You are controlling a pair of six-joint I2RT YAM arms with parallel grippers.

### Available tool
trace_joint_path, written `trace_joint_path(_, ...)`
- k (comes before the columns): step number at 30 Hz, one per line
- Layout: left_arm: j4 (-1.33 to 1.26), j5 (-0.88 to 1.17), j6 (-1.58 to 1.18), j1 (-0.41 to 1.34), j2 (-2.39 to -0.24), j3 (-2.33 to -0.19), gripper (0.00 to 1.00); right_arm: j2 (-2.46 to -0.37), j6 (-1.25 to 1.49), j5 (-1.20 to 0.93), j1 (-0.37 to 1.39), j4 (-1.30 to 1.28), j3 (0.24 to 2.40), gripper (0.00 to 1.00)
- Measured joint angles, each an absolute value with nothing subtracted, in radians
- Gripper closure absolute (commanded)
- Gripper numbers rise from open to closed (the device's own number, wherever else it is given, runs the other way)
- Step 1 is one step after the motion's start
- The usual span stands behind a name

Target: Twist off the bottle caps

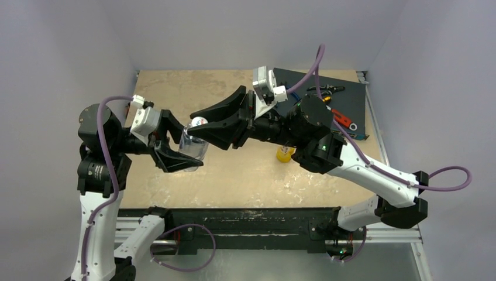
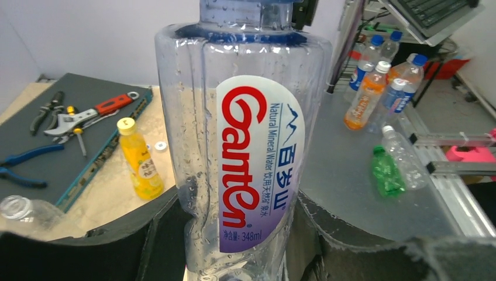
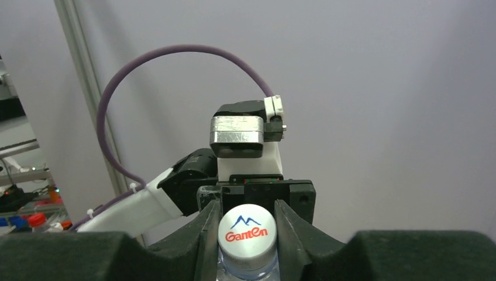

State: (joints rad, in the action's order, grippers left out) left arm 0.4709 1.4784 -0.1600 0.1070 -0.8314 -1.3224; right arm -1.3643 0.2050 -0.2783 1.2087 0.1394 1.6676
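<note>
My left gripper [image 1: 188, 149] is shut on the body of a clear Ganten bottle [image 2: 251, 164] and holds it above the table. The bottle's white cap [image 3: 247, 233], printed with a red and blue logo, sits between the fingers of my right gripper [image 3: 247, 229], which is shut on it from the right [image 1: 196, 123]. An orange-yellow bottle [image 2: 140, 167] with a yellow cap [image 2: 126, 123] stands on the table, partly under the right arm [image 1: 285, 153]. A loose white cap [image 2: 161, 146] lies beside it. Another clear bottle [image 2: 23, 212] lies at the lower left of the left wrist view.
A dark mat [image 1: 345, 105] at the table's back right carries pliers, a wrench [image 2: 88, 114] and screwdrivers. Off the table, several other bottles [image 2: 380, 82] stand and a green one [image 2: 386, 172] lies on a grey surface. The right arm spans the middle of the table.
</note>
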Motion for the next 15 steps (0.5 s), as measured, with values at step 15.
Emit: trace_joint_path(15, 0.49, 0.878, 0.047, 0.105, -0.728, -1.234, 1.0, -1.452, 0.221, 0.187, 1.218, -0.002, 1.898, 0.18)
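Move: The white bottle cap sits between the right fingertips, level with their hand point; from the left hand, which grips the bottle body, the cap is about 10 cm up, 2 cm to the right and 1 cm ahead. On the table, the yellow bottle stands about 15 cm ahead of the right hand, 23 cm to its right and some 47 cm below; an uncapped clear bottle is about 25 cm ahead, 9 cm right, equally low. Forward together, the two hands swing with opposite turns: the right fingers spread wide, let go of the cap and draw off it forward and up, about 7 cm forward in all, turning clockwise. The left hand keeps its grip on the bottle and carries it forward some 9 cm and a little left, turning about 35 degrees counter-clockwise. ##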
